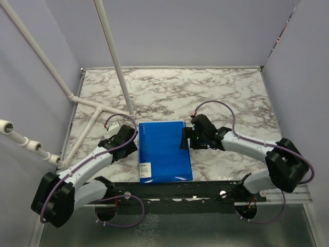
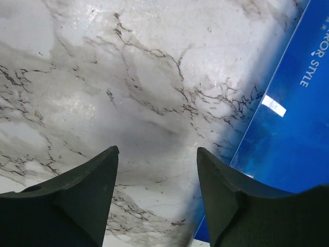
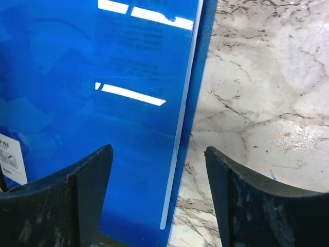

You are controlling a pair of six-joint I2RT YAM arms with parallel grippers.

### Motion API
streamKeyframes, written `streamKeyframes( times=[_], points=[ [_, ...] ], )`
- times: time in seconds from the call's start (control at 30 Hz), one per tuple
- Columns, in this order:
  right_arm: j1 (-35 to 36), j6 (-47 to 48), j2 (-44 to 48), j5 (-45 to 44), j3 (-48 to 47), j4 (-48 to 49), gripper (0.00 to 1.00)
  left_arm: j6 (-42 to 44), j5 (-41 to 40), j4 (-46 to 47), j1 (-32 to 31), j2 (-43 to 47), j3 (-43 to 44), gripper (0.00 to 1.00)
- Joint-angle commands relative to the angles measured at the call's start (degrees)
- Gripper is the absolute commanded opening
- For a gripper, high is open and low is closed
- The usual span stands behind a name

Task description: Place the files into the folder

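The blue folder (image 1: pixel 164 152) lies flat and closed on the marble table (image 1: pixel 216 92), its white barcode label (image 1: pixel 146 171) at the near left corner. My left gripper (image 1: pixel 132 140) is open just left of the folder; in the left wrist view its jaws (image 2: pixel 157 154) hold only bare marble, with the folder (image 2: pixel 293 128) to their right. My right gripper (image 1: pixel 186 140) is open over the folder's right edge. In the right wrist view the folder's edge (image 3: pixel 103 103) runs between the open jaws (image 3: pixel 159 154). The files are hidden from all views.
A white pipe frame (image 1: pixel 97 108) slants across the table's left side, close behind my left arm. Purple walls enclose the table on three sides. A black rail (image 1: pixel 169 190) runs along the near edge by the arm bases.
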State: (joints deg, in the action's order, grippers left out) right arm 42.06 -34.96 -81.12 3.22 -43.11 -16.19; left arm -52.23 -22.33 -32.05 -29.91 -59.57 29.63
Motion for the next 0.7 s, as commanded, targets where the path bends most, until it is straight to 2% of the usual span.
streamKeyframes(
  times=[0.0, 0.07, 0.17, 0.33, 0.67],
  points=[
    [0.31, -1.10, -1.58, -2.09, 0.14, 1.59, 0.77, -0.46, 2.32, 3.08, 0.47, -1.91, -1.45, 0.59],
    [0.35, -1.54, -2.17, -1.72, 0.52, 2.41, 0.78, 0.55, 3.18, 4.30, 0.42, -2.92, -1.78, 0.46],
    [0.31, -2.55, -3.24, -0.74, 1.32, 4.17, 0.79, 1.80, 3.56, 4.97, 0.47, -4.63, -1.50, 0.34],
    [0.36, -4.09, -5.40, 0.88, 2.37, 6.98, 0.79, 3.20, 4.09, 5.78, 0.42, -6.56, -0.83, 0.23],
    [0.30, -5.71, -7.89, 3.15, 4.03, 10.32, 0.80, 6.37, 8.48, 9.38, -0.98, -14.23, 0.70, 0.11]
  ],
)
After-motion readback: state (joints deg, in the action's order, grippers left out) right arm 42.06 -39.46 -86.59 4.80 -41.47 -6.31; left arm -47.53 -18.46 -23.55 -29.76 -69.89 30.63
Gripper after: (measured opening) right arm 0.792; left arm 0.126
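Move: The folder lies closed and upright between the hands. Its left edge is about 4 cm to the left gripper's right, centred some 2 cm back and 3 cm below, and its white label is roughly 5 cm right and 11 cm back. The right gripper straddles the folder's right edge, which is about 2 cm to its right, centred 2 cm back and 4 cm below; the label lies some 17 cm left and 11 cm back of this hand. Bring the left gripper down about 2 cm onto the bare table beside the folder, shutting its fingers almost fully, then slide it 2 cm or so forward and right towards the folder's left edge. Meanwhile sink the open right gripper nearly 2 cm, then move it left and slightly forward, its outer finger bearing on the folder's right edge. ##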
